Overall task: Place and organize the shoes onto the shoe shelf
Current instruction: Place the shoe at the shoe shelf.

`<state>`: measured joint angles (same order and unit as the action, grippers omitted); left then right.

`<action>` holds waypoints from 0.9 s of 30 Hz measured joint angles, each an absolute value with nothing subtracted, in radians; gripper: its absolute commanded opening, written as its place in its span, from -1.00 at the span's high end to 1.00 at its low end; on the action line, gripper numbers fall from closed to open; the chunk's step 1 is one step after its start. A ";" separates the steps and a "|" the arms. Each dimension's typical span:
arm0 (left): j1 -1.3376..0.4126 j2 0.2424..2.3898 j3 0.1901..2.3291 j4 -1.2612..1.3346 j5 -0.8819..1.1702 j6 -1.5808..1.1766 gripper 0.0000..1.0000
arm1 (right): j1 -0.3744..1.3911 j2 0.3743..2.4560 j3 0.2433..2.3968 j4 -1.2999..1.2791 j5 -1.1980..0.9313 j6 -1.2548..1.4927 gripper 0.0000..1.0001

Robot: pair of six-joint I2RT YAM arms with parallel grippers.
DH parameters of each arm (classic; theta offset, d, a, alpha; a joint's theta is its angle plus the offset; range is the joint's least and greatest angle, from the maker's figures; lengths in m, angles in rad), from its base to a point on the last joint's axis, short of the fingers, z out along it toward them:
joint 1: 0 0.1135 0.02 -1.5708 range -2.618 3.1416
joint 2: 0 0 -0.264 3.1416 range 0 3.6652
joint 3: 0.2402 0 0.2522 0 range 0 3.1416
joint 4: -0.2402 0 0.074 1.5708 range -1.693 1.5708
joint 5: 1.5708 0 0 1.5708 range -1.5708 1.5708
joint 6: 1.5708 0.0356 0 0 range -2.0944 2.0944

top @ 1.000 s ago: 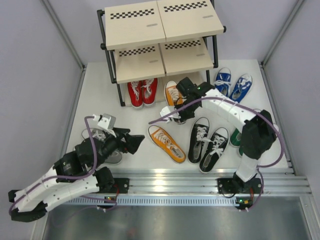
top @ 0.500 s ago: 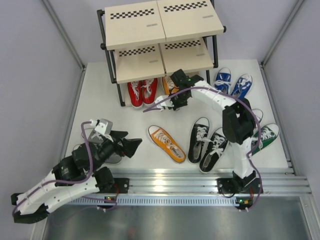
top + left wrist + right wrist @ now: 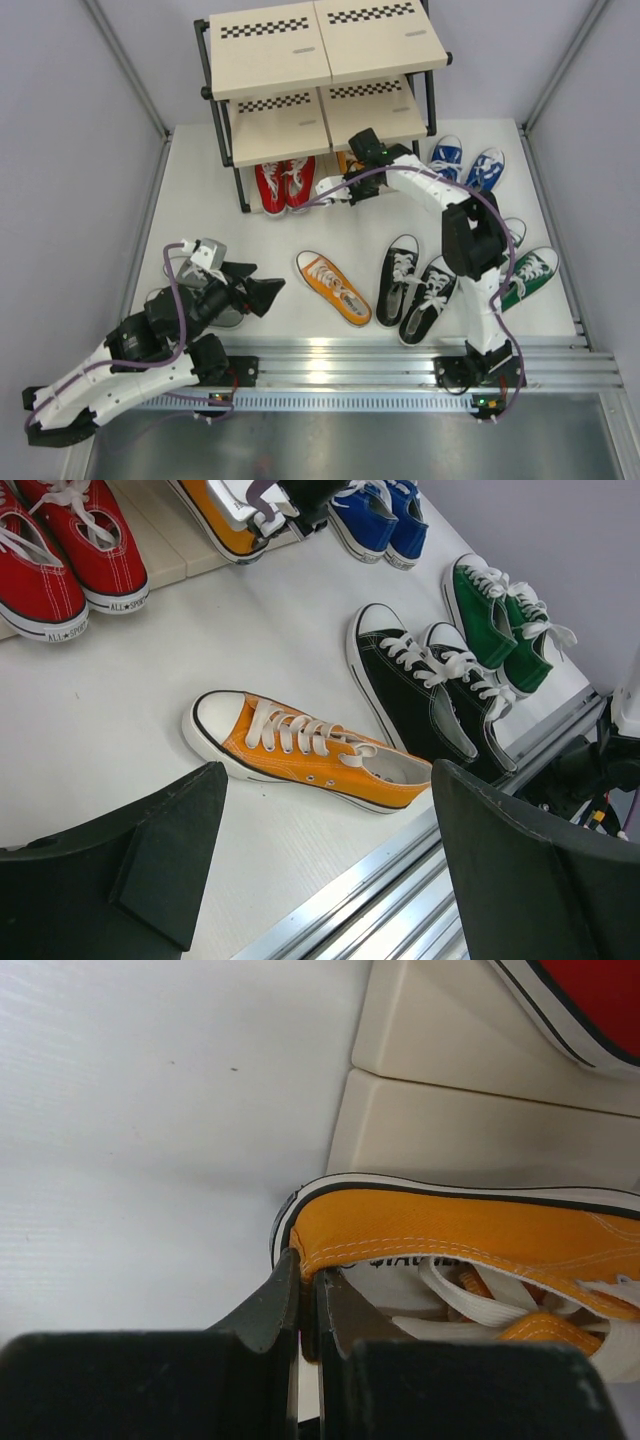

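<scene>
The shoe shelf [image 3: 270, 62] stands at the back, with a red pair [image 3: 284, 184] on its bottom board [image 3: 450, 1120]. My right gripper [image 3: 352, 180] [image 3: 308, 1300] is shut on the heel collar of an orange shoe [image 3: 470, 1225], whose sole rests at the edge of that board, right of the red pair. Its mate, the other orange shoe [image 3: 333, 288] [image 3: 300, 748], lies on the table. My left gripper [image 3: 262, 290] [image 3: 330, 830] hangs open and holds nothing, just short of that shoe.
A black pair [image 3: 415, 285] lies right of the loose orange shoe, a green pair [image 3: 525, 275] at the right edge, and a blue pair [image 3: 465, 168] by the shelf's right side. A grey shoe [image 3: 228, 316] peeks out under my left arm. A metal rail [image 3: 400, 360] borders the near edge.
My right gripper has carried the orange shoe from the table back to the shelf's bottom board. The left arm stayed about where it was.
</scene>
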<state>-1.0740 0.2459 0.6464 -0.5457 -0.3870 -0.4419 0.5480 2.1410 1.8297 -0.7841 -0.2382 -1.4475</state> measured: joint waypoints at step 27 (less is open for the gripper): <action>-1.074 0.246 0.645 -0.545 -0.381 -0.442 -0.77 | 0.527 2.156 1.837 -0.639 -0.196 -1.439 0.11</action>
<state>-1.0740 0.2459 0.6445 -0.5453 -0.3805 -0.4416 0.5270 2.1555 1.8374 -0.6392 -0.1963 -1.4391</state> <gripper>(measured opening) 0.885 0.423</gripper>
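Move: The right hand still pinches the orange shoe by the back of its heel, toe inward. Its slot on the lowest right shelf board is centred about 12 cm ahead, 2 cm left and 3 cm below. The nearer red shoe lies roughly 13 cm left and 7 cm ahead, the other orange shoe some 24 cm back and 4 cm left. From the idle left hand the slot is about 43 cm ahead, 18 cm right and 20 cm lower. The right fingers ease off their pinch on the orange shoe's heel and part to a little under half open, one left close outside the heel and the other at the shoe's opening. Meanwhile the hand goes about 4 cm forward into the shelf, rising slightly and swinging its fingertips forward by some 10 degrees. ##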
